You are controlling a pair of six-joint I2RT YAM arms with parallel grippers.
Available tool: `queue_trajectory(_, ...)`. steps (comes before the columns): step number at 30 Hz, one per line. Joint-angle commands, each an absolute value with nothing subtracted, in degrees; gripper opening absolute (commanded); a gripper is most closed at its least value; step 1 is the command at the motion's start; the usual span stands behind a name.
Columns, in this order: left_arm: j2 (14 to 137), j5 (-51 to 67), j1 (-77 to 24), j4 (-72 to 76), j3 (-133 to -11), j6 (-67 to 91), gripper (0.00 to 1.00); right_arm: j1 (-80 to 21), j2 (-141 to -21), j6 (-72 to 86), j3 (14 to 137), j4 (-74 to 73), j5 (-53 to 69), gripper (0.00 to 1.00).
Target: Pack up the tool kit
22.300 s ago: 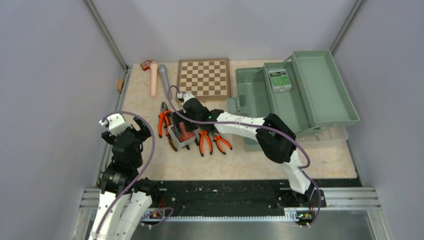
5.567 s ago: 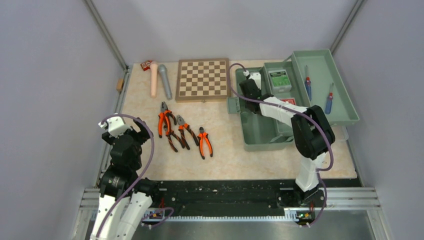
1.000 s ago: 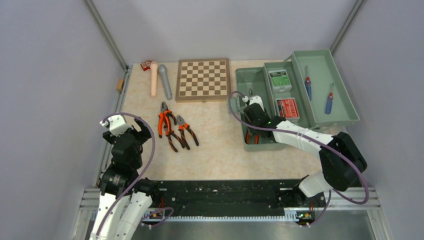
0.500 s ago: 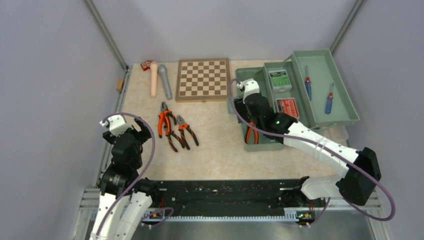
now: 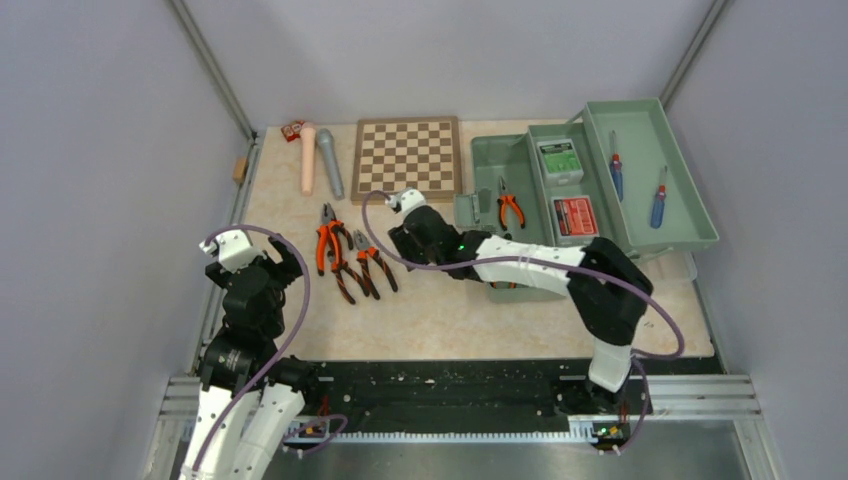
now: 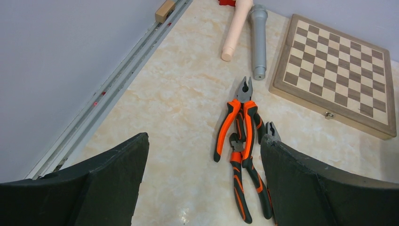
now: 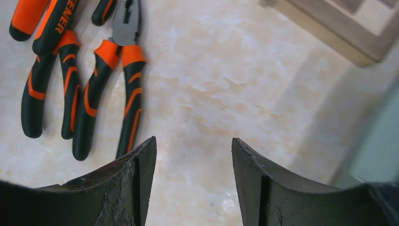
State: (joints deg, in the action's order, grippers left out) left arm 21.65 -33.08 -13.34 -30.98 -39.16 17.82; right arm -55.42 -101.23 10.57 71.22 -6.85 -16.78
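The sage-green toolbox (image 5: pixel 640 130) stands open at the right. It holds orange-handled pliers (image 5: pixel 511 208), a green-labelled box (image 5: pixel 559 158), a red-labelled box (image 5: pixel 574 216) and two screwdrivers (image 5: pixel 616 178) (image 5: pixel 658 198). Three more pliers (image 5: pixel 328 240) (image 5: pixel 372 258) (image 5: pixel 345 282) lie on the table left of centre. My right gripper (image 5: pixel 398 243) (image 7: pixel 194 143) hangs open and empty just right of these, with one pair of pliers (image 7: pixel 124 70) ahead of its left finger. My left gripper (image 5: pixel 283 262) (image 6: pixel 204 146) stands wide open and empty, with the loose pliers (image 6: pixel 237 120) in front of it.
A brown chessboard (image 5: pixel 408 158) (image 6: pixel 339 84) lies at the back centre, its corner (image 7: pixel 339 33) near my right gripper. A pink cylinder (image 5: pixel 308 158) and a grey cylinder (image 5: pixel 329 163) lie at the back left. A metal rail (image 6: pixel 117 89) runs along the left wall.
My right arm has swung left out of the toolbox to the table beside the loose pliers, its jaws empty and narrower. The left arm has not moved.
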Motion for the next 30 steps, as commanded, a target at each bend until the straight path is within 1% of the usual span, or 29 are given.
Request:
queue_trajectory(1,21.2,-33.5,-13.0,-28.6,-38.9,17.3,0.92,-58.8,-109.0,13.1,77.6,-1.7,-14.8,0.58)
queue_trajectory(5,21.0,-33.4,-13.0,-28.6,-38.9,17.3,0.92,-59.9,-115.9,14.3,82.1,-2.0,-16.2,0.57)
queue_trajectory(11,20.9,-33.1,-13.0,-28.6,-38.9,17.3,0.92,-60.5,-121.9,13.6,86.1,-2.0,-17.1,0.54)
queue_trajectory(15,20.8,-33.0,-13.0,-28.6,-38.9,17.3,0.92,-60.6,-124.6,13.2,87.4,-3.4,-18.2,0.49)
queue_trajectory(17,20.7,-33.1,-13.0,-28.6,-38.9,17.3,0.92,-60.6,-124.5,13.1,86.9,-3.4,-18.6,0.41)
queue_trajectory(20,20.7,-33.1,-13.0,-28.6,-38.9,17.3,0.92,-60.6,-122.7,12.8,85.4,-3.5,-19.1,0.25)
queue_trajectory(23,20.8,-33.1,-13.0,-28.6,-38.9,17.3,0.92,-60.6,-119.6,12.1,82.5,-3.4,-20.4,0.1)
queue_trajectory(25,20.8,-33.1,-13.0,-28.6,-38.8,17.3,0.92,-60.6,-116.7,11.5,80.2,-3.4,-21.1,0.02)
queue_trajectory(26,20.8,-33.1,-13.0,-28.6,-38.8,17.3,0.92,-60.6,-114.8,11.2,78.9,-3.2,-21.4,0.0)
queue_trajectory(30,20.9,-33.1,-13.0,-28.6,-38.9,17.3,0.92,-60.6,-108.1,10.7,74.2,-3.3,-22.0,0.0)
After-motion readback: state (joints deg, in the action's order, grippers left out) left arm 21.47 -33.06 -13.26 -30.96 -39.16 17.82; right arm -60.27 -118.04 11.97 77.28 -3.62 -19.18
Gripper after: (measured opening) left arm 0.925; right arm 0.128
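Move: The rightmost pliers on the table lie about 10 cm left of the right hand, 1 cm ahead and some 10 cm below it. The black-handled pliers rest about 6 cm to the left of them and 2 cm nearer the base, the big orange pliers about 10 cm left of them and 6 cm farther out. The chessboard is roughly 25 cm ahead of the right hand and 3 cm left. From the left hand, the rightmost pliers lie some 23 cm right, 9 cm ahead and 22 cm below. Sweep the half-open right gripper down and left together, about 9 cm down and 8 cm left, onto the rightmost pliers' right handle. Pinch that one handle between the fingers, then, still low, draw the pliers right about 3 cm and slightly back, away from the other pliers, with hardly any wrist turn. ##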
